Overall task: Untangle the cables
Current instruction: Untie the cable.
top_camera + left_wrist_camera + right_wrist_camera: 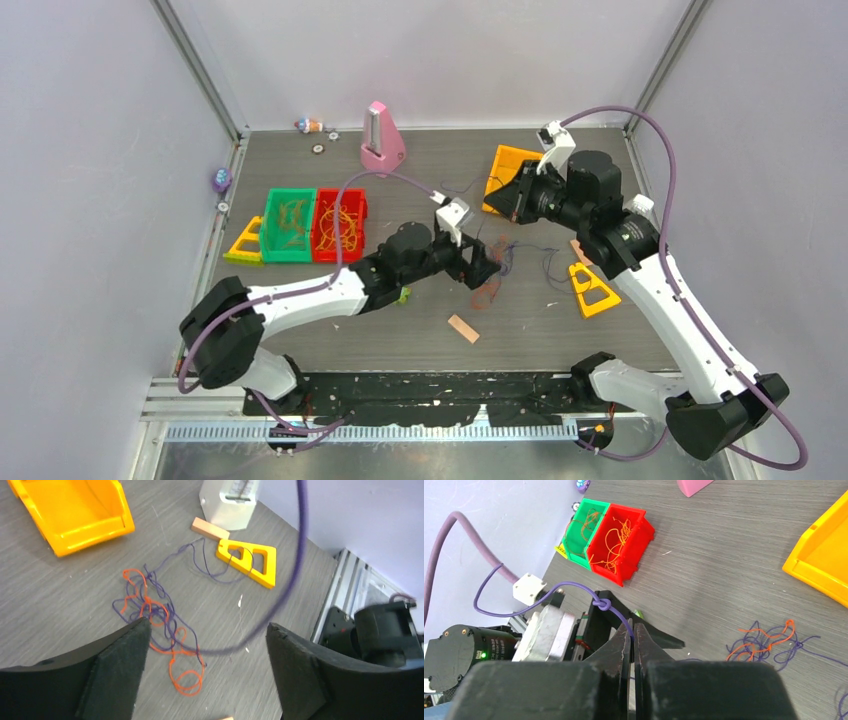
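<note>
The cables [155,612] lie as a loose tangle of orange and dark purple strands on the grey table, and show in the right wrist view as the same tangle [764,640]. My left gripper [207,625] hovers well above them, open wide. A blurred purple strand [292,580] crosses the gap between its jaws without touching the pads. My right gripper [633,630] is shut on that purple strand [574,585], which carries a knot [603,604] close to the fingertips. From above, the right gripper [500,205] sits a little beyond the left gripper [487,265].
A green bin [288,226] and a red bin [340,222] holding strands stand at the left. An orange bin [508,165] is behind the right gripper. A pink metronome-shaped object [381,138], a yellow triangular frame [592,288] and a wooden block [463,328] lie around.
</note>
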{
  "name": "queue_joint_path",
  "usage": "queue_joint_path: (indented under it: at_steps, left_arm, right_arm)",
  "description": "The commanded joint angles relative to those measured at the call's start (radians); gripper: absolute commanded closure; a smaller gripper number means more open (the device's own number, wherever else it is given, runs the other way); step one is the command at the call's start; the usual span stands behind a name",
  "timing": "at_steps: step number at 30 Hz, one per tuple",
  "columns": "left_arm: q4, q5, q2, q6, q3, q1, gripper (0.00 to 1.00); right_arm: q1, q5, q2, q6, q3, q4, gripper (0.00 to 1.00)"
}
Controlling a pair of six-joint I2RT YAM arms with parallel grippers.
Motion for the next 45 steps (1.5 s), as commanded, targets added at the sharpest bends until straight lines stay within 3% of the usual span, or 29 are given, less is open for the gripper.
queue_joint_path:
  at_steps: [1, 2, 3, 4, 5, 6, 7, 8, 9, 12, 15, 18, 25, 28, 33, 45]
  left_arm:
    - [-0.121, -0.115, 0.063, 0.002, 0.145, -0.001, 0.28]
    - [-0.122, -0.119, 0.065, -0.004, 0.151, -0.001, 0.47]
    - [-0.122, -0.122, 0.059, -0.01, 0.149, -0.001, 0.77]
    - [-0.122, -0.128, 0.045, -0.018, 0.14, -0.001, 0.95]
    - [-0.127, -0.133, 0.026, -0.028, 0.128, -0.001, 1.0]
    - [-0.134, -0.134, 0.003, -0.039, 0.112, 0.001, 1.0]
    - [-0.144, -0.117, -0.023, -0.056, 0.097, 0.007, 1.0]
    - [-0.162, -0.056, -0.05, -0.079, 0.084, 0.024, 1.0]
    - [-0.185, 0.017, -0.076, -0.12, 0.076, 0.047, 1.0]
    - [-0.205, 0.206, -0.151, -0.267, 0.051, 0.101, 1.0]
    - [-0.298, 0.216, -0.215, -0.283, 0.055, 0.115, 1.0]
    - [-0.395, 0.23, -0.257, -0.279, 0.076, 0.14, 1.0]
    - [-0.437, 0.314, -0.295, -0.293, 0.117, 0.225, 1.0]
    - [-0.497, 0.371, -0.261, -0.277, 0.201, 0.258, 1.0]
    - [-0.577, 0.394, -0.226, -0.25, 0.321, 0.277, 1.0]
    - [-0.615, 0.46, -0.16, -0.272, 0.479, 0.293, 1.0]
  right_arm:
    - [0.004, -0.017, -0.018, 0.025, 0.048, -0.012, 0.94]
    - [0.005, -0.014, -0.022, 0.027, 0.048, -0.012, 0.94]
    - [0.004, -0.011, -0.022, 0.024, 0.047, -0.015, 0.94]
    - [0.004, 0.004, -0.027, 0.021, 0.046, -0.02, 0.9]
    - [0.003, 0.014, -0.028, 0.011, 0.039, -0.032, 0.76]
    - [0.003, 0.037, -0.034, 0.003, 0.031, -0.043, 0.66]
    - [0.004, 0.051, -0.038, -0.011, 0.009, -0.048, 0.48]
    - [0.004, 0.074, -0.049, -0.028, -0.008, -0.056, 0.42]
    - [0.004, 0.084, -0.055, -0.037, -0.047, -0.059, 0.37]
    - [0.004, 0.121, -0.114, -0.063, -0.167, -0.069, 0.33]
    - [0.004, 0.185, -0.218, -0.077, -0.283, -0.049, 0.25]
    - [0.004, 0.196, -0.305, -0.064, -0.411, -0.007, 0.07]
    - [0.004, 0.131, -0.483, -0.05, -0.639, 0.194, 0.04]
    - [0.005, 0.072, -0.493, -0.03, -0.75, 0.317, 0.01]
    - [0.01, 0.034, -0.474, 0.001, -0.848, 0.508, 0.05]
    - [0.089, -0.033, -0.287, -0.186, -0.759, 0.682, 0.0]
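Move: The left hand is open around the stretch of purple cable it wants, which lies only about 2 cm ahead, 1 cm right and 1 cm above. The purple-red tangle is some 12 cm ahead, 6 cm right and 19 cm below; the wooden block is about 3 cm back, 2 cm left, equally low. From the right hand, shut on the cable higher up, that stretch is roughly 3 cm back, 1 cm left and 11 cm below, the tangle about 8 cm ahead, 4 cm right, 31 cm down. The left hand eases about 2 cm forward and shuts on the purple cable below the right fingers; only then does the right hand open wide and let go, sinking some 17 cm towards the tangle while drawing back about 5 cm, its early swing to the right mostly undone by the end. The left keeps its pinch and carries the cable left and mostly up, ending about 14 cm higher and 7 cm farther left, fingers tipped down roughly 20 degrees. ##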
